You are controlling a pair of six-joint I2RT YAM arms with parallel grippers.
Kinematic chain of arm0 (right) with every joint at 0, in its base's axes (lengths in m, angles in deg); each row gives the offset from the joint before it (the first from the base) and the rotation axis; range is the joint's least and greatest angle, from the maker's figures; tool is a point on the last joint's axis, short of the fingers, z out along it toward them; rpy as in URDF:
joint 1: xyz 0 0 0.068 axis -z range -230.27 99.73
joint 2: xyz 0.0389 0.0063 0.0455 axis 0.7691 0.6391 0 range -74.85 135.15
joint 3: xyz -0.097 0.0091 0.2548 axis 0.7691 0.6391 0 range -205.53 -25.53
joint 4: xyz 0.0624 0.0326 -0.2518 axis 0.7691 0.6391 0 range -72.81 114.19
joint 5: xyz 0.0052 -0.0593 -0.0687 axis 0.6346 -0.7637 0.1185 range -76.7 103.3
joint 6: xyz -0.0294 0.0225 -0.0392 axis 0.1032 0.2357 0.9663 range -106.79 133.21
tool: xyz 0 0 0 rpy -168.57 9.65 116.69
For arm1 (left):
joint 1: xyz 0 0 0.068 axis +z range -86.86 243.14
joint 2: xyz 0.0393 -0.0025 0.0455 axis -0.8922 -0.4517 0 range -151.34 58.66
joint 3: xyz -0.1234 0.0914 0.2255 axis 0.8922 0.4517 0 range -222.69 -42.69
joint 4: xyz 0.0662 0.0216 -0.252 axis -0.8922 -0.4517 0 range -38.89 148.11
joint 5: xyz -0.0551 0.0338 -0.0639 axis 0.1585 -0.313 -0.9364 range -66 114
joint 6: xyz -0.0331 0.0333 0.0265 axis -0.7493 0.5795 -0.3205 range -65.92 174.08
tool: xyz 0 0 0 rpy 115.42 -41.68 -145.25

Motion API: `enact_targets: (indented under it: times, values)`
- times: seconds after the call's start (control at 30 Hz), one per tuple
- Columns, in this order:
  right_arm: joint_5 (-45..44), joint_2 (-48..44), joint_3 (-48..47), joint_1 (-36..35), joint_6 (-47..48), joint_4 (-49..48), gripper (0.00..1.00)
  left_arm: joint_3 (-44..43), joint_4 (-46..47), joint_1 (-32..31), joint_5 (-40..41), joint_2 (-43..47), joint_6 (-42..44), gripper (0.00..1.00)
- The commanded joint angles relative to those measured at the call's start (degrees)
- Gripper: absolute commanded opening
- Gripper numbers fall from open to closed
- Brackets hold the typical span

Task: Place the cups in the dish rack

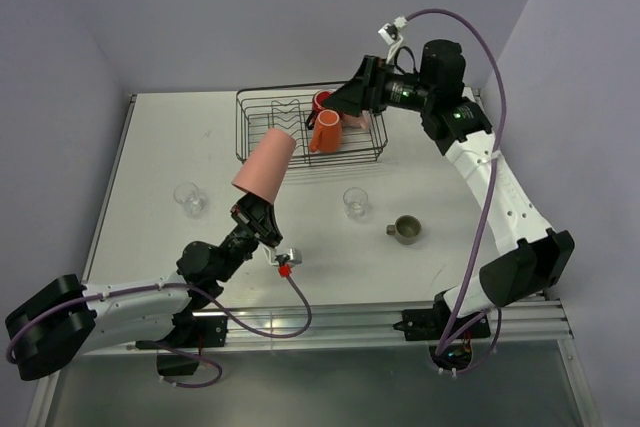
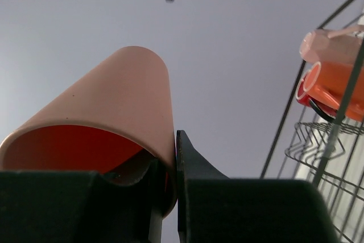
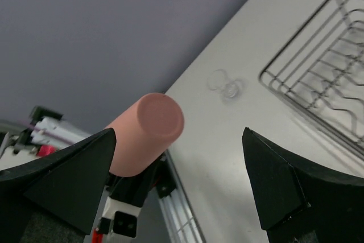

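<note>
My left gripper [image 1: 252, 209] is shut on the rim of the salmon tumbler [image 1: 265, 161], holding it tilted in the air at the front of the dish rack's left half. In the left wrist view one finger sits inside the tumbler [image 2: 114, 106] and the other outside its wall. A red mug [image 1: 322, 101], an orange mug [image 1: 325, 131] and a pale pink mug [image 1: 358, 120] sit in the rack's right half. My right gripper [image 1: 338, 107] hovers open over them, holding nothing. Two clear glasses [image 1: 189, 198] [image 1: 355, 202] and a grey-olive mug [image 1: 405, 230] stand on the table.
The right wrist view looks past its open gripper [image 3: 179, 135] at the tumbler's base [image 3: 148, 126], one glass [image 3: 224, 83] and the rack's corner [image 3: 267, 78]. The left wrist view shows rack wires [image 2: 335, 140] with the orange mug [image 2: 335, 81] behind them.
</note>
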Motion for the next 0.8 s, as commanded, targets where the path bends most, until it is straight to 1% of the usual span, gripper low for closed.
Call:
enact_targets:
  times: [0.0,0.13,0.2,0.33,0.43,0.53,0.57,0.6,0.77]
  values:
    - [9.94,0.10,-0.65,-4.53,-4.70,-7.26,1.00,0.72,20.90,-0.29,-6.17,1.03,5.03,0.00]
    - [11.27,0.89,2.34,-6.91,-7.50,-10.59,1.00,0.20,26.68,-0.29,-5.38,-2.92,7.05,0.00]
    - [11.71,1.15,3.13,-7.61,-8.91,-12.18,1.00,-0.50,28.01,-0.29,-4.86,-4.51,7.76,0.00]
    - [12.67,2.03,3.31,-10.07,-9.00,-12.89,1.00,-1.38,27.23,-0.29,-5.47,-4.33,7.85,0.00]
    - [12.59,3.26,4.27,-10.25,-10.76,-14.38,1.00,-1.56,27.76,-0.29,-5.91,-4.77,8.11,0.00]
    - [9.52,3.96,3.31,-10.08,-7.96,-11.32,1.00,-1.21,27.67,-0.29,-6.26,-4.33,8.29,0.00]
    - [7.08,4.05,2.87,-10.08,-6.82,-10.18,1.00,-1.12,27.67,-0.29,-6.26,-4.25,8.37,0.00]
    - [6.18,4.14,2.17,-10.08,-5.15,-9.21,1.00,-1.12,27.49,-0.29,-6.09,-4.16,8.37,0.00]
    - [3.01,4.75,1.55,-10.43,-2.59,-5.60,1.00,-1.82,27.23,-0.29,-5.91,-4.15,8.11,0.00]
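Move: The pink cup is held by its rim in the left fingers, its middle about 5 cm ahead of that hand, 1 cm right and 2 cm above. From the open right hand the cup lies roughly 16 cm left, 7 cm back and 9 cm lower. Far beneath the right hand, some 33 to 37 cm down, are the orange mug in the rack, about 15 cm ahead and 6 cm left, and the clear glass, level fore and aft and 1 cm right. The pink cup's closed end is what the right hand closes in on: wide open, it sweeps about 7 cm left and 6 cm back, swinging some 20 degrees counter-clockwise, then sinks about 3 cm while easing a couple of centimetres forward again and unwinding slightly. The left hand keeps its pinch on the rim, edging nearly 2 cm right with a small roll. ##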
